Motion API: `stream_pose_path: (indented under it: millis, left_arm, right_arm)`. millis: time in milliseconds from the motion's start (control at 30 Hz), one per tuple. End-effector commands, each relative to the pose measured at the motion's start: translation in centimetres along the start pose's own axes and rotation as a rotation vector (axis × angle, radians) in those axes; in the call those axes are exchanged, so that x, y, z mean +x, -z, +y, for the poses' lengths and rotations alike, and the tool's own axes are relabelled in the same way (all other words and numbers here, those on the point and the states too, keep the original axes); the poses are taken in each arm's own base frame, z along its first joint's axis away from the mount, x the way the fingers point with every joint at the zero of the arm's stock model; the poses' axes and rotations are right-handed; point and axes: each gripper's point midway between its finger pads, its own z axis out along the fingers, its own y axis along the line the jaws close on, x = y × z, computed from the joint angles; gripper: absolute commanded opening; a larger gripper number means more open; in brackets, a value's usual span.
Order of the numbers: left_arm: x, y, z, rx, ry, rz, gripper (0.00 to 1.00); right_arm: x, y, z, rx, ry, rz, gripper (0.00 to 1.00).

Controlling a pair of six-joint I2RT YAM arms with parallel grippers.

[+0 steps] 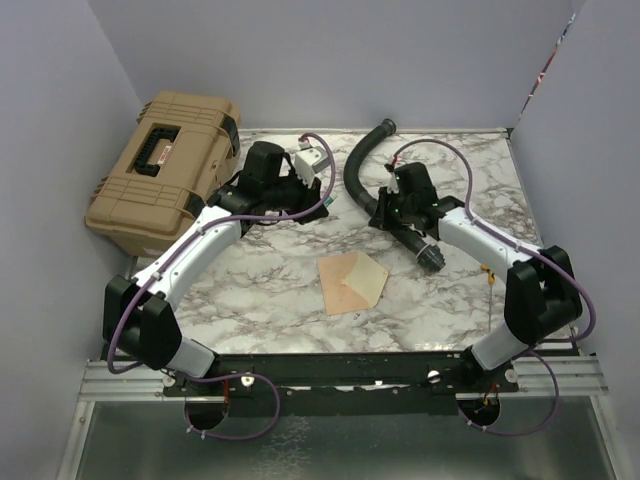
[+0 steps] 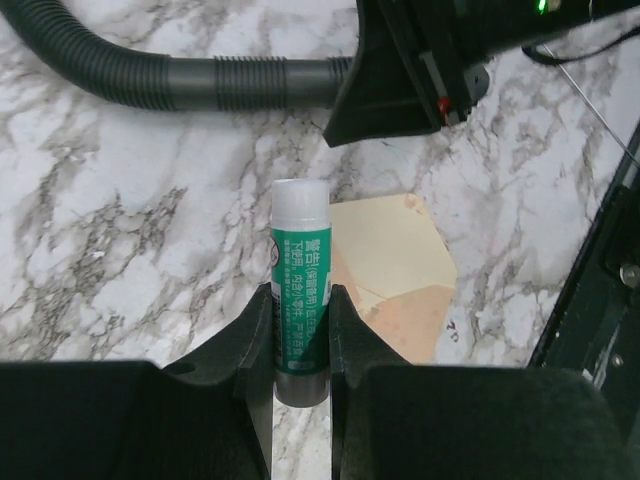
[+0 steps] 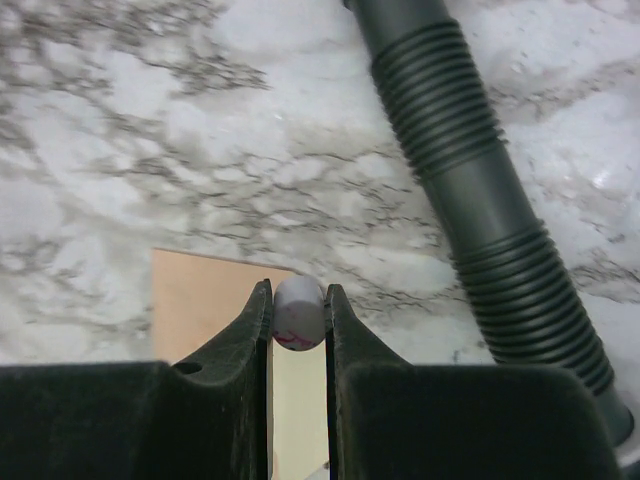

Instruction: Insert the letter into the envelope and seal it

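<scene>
The envelope (image 1: pixel 350 285) lies flat at the table's middle, its flap open to the right and showing the pale cream inside (image 2: pixel 385 255). The letter is hidden; no separate sheet shows. My left gripper (image 2: pixel 300 300) hovers behind the envelope, shut on a green glue stick (image 2: pixel 300 285) whose white end points right. My right gripper (image 3: pixel 298 300) hangs over the envelope's brown edge (image 3: pixel 200 300), shut on a small white cap (image 3: pixel 298 312) with red marks. Both grippers (image 1: pixel 322 200) (image 1: pixel 385 208) face each other behind the envelope.
A black corrugated hose (image 1: pixel 358 170) curves across the back of the marble table (image 1: pixel 260 290), right beside the right gripper (image 2: pixel 400 70). A tan hard case (image 1: pixel 165 170) sits at the back left. Purple walls close in the sides.
</scene>
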Motion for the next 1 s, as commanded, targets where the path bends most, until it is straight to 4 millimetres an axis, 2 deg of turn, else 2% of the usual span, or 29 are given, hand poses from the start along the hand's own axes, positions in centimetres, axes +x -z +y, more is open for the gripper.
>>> stream_pose_path:
  millis: [0,167,333,500,667,833,967]
  left_arm:
    - [-3.9,1.6,1.6,-0.164,0.01,-0.21,0.0]
    - [-3.9,1.7,2.0,-0.197,0.039,-0.235,0.0]
    - [-3.8,1.6,1.9,-0.188,0.046,-0.237,0.0]
    - [-3.8,1.4,1.9,-0.183,0.051,-0.238,0.0]
    - [-4.2,1.6,2.1,-0.195,0.039,-0.247,0.0]
    - [-4.7,1.8,2.4,-0.21,0.026,-0.259,0.0]
    - [-5.2,1.8,2.2,-0.199,0.017,-0.268,0.0]
  right_arm:
    - [2.9,-1.6,-5.6,0.317,0.122,0.021,0.03]
    - [5.0,-3.7,-6.1,0.33,0.152,0.069,0.03]
    - [6.2,-4.7,-6.0,0.351,0.188,0.095,0.08]
    - [7.5,-5.7,-6.0,0.347,0.213,0.133,0.21]
    - [8.2,-5.9,-5.7,0.329,0.221,0.164,0.34]
    - [7.5,-5.4,-5.2,0.326,0.215,0.166,0.47]
    - [4.4,-3.4,-3.4,0.298,0.188,0.103,0.56]
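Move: The right hand holds the glue stick's cap over a bare spot of table, roughly 11 cm below it, 1 cm back and 2 cm to its right. From this hand the envelope lies about 8 cm back and 4 cm left, and the near end of the black hose 15 cm right and 3 cm back, both some 12 cm lower. From the left hand, which holds the glue stick, that bare spot is around 3 cm ahead, 14 cm right and 21 cm down. Downward, fast at first, the right hand sinks about 10 cm with a slight slide to its right, its fingers swinging some 20 degrees steeper, and carries the cap to the table between envelope and hose. There it opens its fingers and lets go of the cap. The left hand keeps its grip on the glue stick and draws about 4 cm up and forward, away from the envelope. ##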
